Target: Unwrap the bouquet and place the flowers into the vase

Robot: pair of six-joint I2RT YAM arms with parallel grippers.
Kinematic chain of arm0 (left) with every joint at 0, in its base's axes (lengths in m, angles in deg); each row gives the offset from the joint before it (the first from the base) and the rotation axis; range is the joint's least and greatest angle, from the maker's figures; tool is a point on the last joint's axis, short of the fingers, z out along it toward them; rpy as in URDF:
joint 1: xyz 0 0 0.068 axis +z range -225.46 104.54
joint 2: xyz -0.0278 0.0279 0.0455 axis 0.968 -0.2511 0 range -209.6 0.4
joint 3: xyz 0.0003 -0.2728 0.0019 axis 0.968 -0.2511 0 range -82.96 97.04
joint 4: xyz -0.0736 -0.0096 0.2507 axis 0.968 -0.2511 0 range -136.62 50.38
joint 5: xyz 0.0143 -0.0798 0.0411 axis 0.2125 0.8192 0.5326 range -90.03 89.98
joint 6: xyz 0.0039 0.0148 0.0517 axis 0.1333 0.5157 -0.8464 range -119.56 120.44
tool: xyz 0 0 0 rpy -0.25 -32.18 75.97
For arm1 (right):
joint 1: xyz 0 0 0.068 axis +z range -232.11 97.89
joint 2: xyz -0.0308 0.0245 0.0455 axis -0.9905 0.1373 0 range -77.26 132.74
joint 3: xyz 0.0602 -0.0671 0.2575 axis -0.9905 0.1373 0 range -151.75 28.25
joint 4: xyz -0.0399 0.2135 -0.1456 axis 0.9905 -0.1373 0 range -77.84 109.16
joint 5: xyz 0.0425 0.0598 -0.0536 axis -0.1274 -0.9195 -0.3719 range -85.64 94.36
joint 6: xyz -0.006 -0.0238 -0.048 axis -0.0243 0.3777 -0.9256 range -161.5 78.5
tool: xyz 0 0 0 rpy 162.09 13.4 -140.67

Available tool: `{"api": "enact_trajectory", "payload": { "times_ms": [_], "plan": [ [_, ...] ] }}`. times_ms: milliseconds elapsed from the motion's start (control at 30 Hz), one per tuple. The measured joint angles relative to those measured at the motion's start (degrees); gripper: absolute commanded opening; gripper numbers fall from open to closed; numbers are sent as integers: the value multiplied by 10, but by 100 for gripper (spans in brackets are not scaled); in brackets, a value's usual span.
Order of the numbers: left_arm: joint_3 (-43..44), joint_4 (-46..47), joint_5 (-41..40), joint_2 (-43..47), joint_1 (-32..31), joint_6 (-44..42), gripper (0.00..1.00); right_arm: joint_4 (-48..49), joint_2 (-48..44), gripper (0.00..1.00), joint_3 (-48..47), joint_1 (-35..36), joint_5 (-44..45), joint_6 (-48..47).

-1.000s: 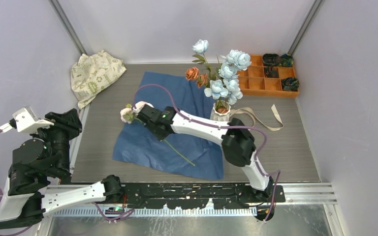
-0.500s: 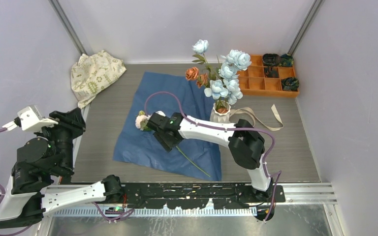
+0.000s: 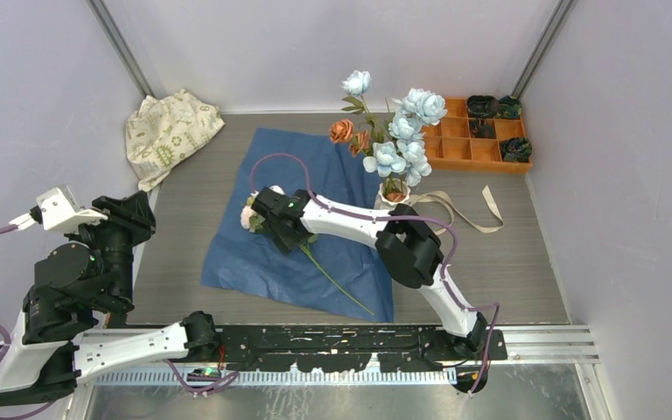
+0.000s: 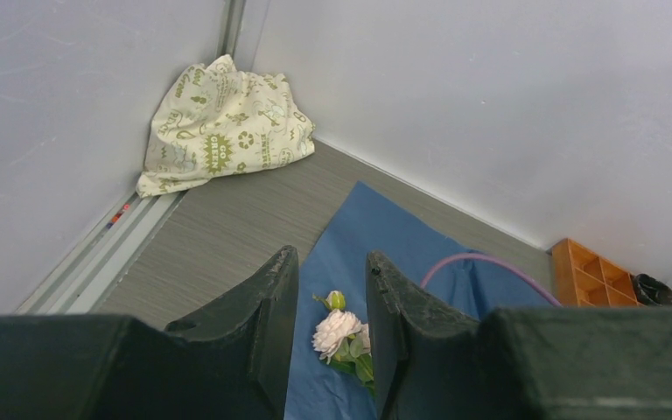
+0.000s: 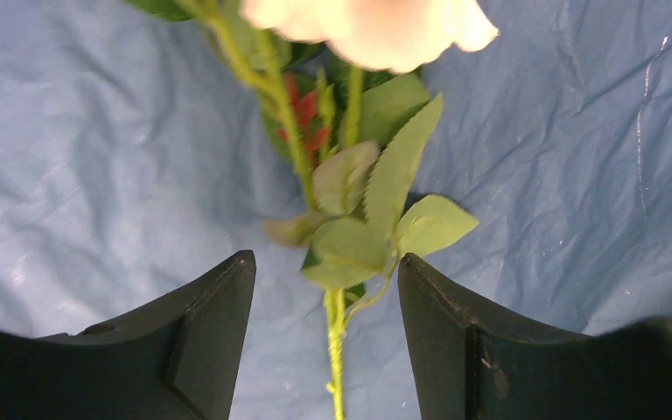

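The blue wrapping paper (image 3: 315,166) lies spread flat on the table. One pink-white flower (image 3: 249,214) lies on it, its green stem (image 3: 337,284) running toward the near right. My right gripper (image 3: 269,226) stands open low over that stem. In the right wrist view the stem (image 5: 334,350) runs between the fingers (image 5: 219,297) with a gap on each side. The white ridged vase (image 3: 392,203) holds pale blue and rust-orange flowers (image 3: 398,140). My left gripper (image 3: 136,208) hangs open and empty over the table's left edge, with the flower (image 4: 337,331) seen far beyond its fingers.
A beige ribbon (image 3: 459,214) lies loose to the right of the vase. A cream cloth with green print (image 3: 171,131) sits in the back left corner. An orange compartment tray (image 3: 477,140) with small dark items stands at the back right. Grey walls close in three sides.
My right gripper carried the pink-white flower a little right and nearer, then opened; the flower now lies free on the paper. The left arm has barely shifted.
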Motion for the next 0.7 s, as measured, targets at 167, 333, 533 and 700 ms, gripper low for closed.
{"api": "enact_trajectory", "payload": {
  "times_ms": [167, 333, 533, 700],
  "plan": [
    [0, 0, 0, 2, 0, 1, 35, 0, 28, 65, -3, -24, -2, 0],
    [0, -1, 0, 4, 0, 1, 36, 2, 29, 49, -8, -37, -9, -2],
    [0, -1, 0, 4, 0, 2, 35, 13, 37, 25, -19, -37, -32, -2],
    [0, -1, 0, 4, 0, 2, 35, 16, 43, 6, -20, -37, -45, -2]
  ]
}}
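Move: The pink flowers' stem lies under the right hand's open fingers; the place to grip, just below the leaves, is about 2 cm ahead, 1 cm to the right and 3 cm down. The pink blossoms are some 9 cm ahead and 7 cm left of that hand, and the vase stands about 20 cm to its right, 3 cm farther out. From the left hand the stem is roughly 10 cm ahead, 26 cm right and 39 cm below. The pink flowers' stem is gathered and pinched below the blossoms: the right hand, open, slips forward and down towards the blue paper, about 2 cm each way, and 1.5 cm to its right over the stem. It then closes from well open to nearly shut on the stem while easing back left by the same 1.5 cm, sinking slightly at the last. ##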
